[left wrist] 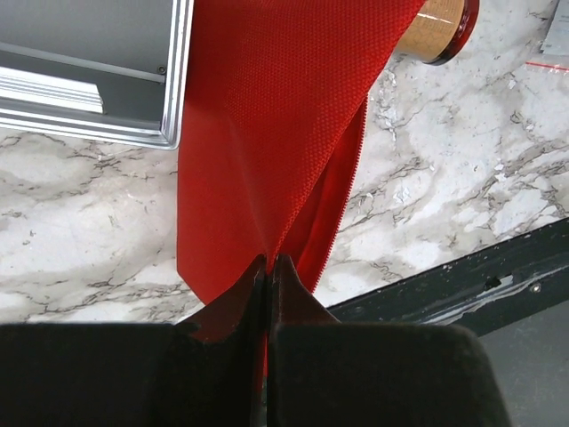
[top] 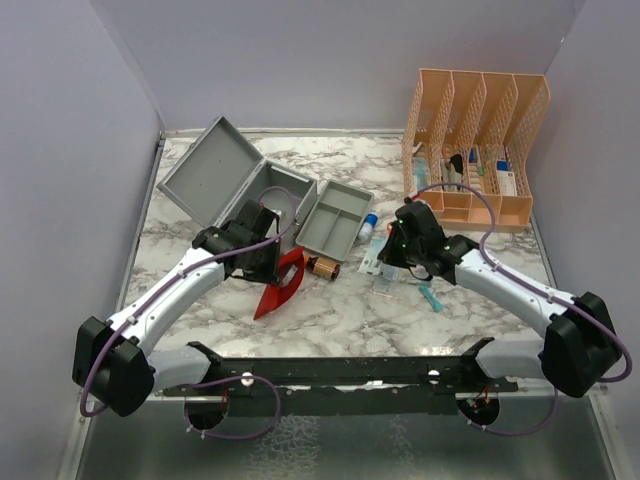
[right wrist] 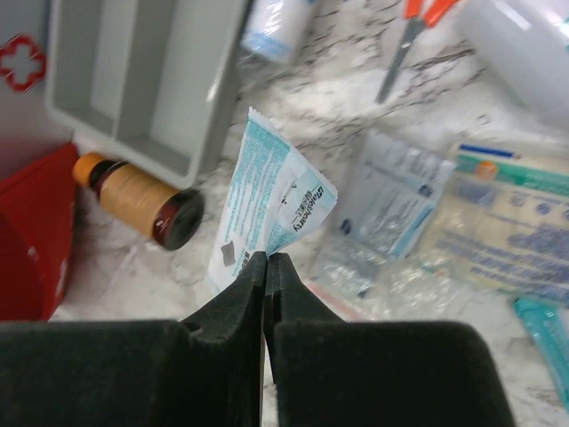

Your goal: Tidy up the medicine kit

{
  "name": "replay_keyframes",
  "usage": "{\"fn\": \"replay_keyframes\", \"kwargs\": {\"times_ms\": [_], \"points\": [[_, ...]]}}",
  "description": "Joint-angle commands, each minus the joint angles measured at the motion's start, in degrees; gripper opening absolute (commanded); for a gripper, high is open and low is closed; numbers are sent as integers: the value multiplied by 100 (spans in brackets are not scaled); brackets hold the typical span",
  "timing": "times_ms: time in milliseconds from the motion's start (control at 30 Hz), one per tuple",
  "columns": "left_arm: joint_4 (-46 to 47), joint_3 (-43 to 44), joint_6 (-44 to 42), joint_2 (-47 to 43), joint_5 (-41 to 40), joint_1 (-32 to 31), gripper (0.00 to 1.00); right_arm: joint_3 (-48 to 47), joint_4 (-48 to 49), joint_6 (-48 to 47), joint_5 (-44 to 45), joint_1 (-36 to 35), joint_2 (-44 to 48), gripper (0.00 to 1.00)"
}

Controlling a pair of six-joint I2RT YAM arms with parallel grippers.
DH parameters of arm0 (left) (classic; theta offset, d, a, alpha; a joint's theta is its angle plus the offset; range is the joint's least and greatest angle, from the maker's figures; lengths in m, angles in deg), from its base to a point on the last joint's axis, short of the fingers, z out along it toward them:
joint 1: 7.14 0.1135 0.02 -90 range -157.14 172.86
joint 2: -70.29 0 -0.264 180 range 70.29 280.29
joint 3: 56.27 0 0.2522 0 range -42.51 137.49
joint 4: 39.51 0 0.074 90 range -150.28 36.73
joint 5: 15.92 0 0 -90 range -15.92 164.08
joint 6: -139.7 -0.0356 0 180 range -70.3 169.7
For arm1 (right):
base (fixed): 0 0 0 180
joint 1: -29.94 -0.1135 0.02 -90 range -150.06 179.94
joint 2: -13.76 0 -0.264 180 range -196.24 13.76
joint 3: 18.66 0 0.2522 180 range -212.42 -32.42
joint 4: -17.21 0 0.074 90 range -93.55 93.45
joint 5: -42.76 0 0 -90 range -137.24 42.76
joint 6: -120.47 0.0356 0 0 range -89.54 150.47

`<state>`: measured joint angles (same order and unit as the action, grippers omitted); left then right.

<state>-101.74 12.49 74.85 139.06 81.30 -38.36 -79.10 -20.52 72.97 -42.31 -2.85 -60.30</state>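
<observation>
The medicine kit (top: 215,170) stands open at the back left, and its grey divided tray (top: 335,215) lies on the table to its right. My left gripper (left wrist: 269,260) is shut on the edge of a red zipped pouch (left wrist: 267,133), which hangs just in front of the case (left wrist: 98,80). In the top view this gripper (top: 268,262) sits above the pouch (top: 283,285). My right gripper (right wrist: 266,256) is shut on a white-and-teal packet (right wrist: 271,200), lifted near the tray (right wrist: 142,80). A brown bottle (right wrist: 138,197) lies on its side between the pouch and the tray.
A peach slotted organizer (top: 475,150) holding supplies stands at the back right. Clear packets (right wrist: 507,222), orange-handled scissors (right wrist: 409,40) and a white roll (right wrist: 276,22) lie scattered right of the tray. A black frame (top: 350,375) runs along the near edge.
</observation>
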Motion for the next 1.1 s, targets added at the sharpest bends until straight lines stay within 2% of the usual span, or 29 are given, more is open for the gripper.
{"fn": "replay_keyframes", "kwargs": {"times_ms": [0, 133, 300, 467, 767, 1067], "points": [[392, -214, 83, -154, 170, -24, 0, -421, -455, 533, -23, -656, 208, 1], [672, -486, 102, -185, 325, -24, 0, -660, -532, 1147, 205, -1439, 70, 1], [941, -783, -32, -298, 586, -41, 0, -728, -77, 1824, 326, -2322, -218, 1], [1122, -961, 30, -454, 631, -56, 0, -933, 50, 2494, 606, -2875, -653, 1], [1586, -1062, 535, -668, 793, -60, 0, -857, 764, 3240, 327, -3033, -1136, 1], [1738, -1206, 630, -633, 883, -61, 0, -1443, 584, 3318, 876, -3043, -1853, 1]]}}
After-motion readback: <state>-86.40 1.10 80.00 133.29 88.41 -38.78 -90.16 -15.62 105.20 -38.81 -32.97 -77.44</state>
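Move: The right hand already pinches a white packet, held some 7 cm above the table; the red pouch's middle lies about 23 cm to its left and 7 cm back, roughly 4 cm lower. The brown bottle is about 15 cm left and 3 cm back, and the grey tray about 12 cm left and 10 cm ahead, both some 6 cm below. From the left hand, already gripping the pouch's rim, the white packet is about 25 cm right and 6 cm ahead, at similar height. The right hand keeps its pinch on the white packet and swings it quickly left about 18 cm and back some 9 cm towards the open mouth of the red pouch, arching up nearly 4 cm before sinking to slightly below its starting height, while its left side rolls up and its fingers tilt, each a little over 10 degrees. The left hand, still gripping the pouch's rim, dips a couple of centimetres and comes partly back up, drifting about 3 cm right towards the packet as its right side rolls up some 10 degrees. ##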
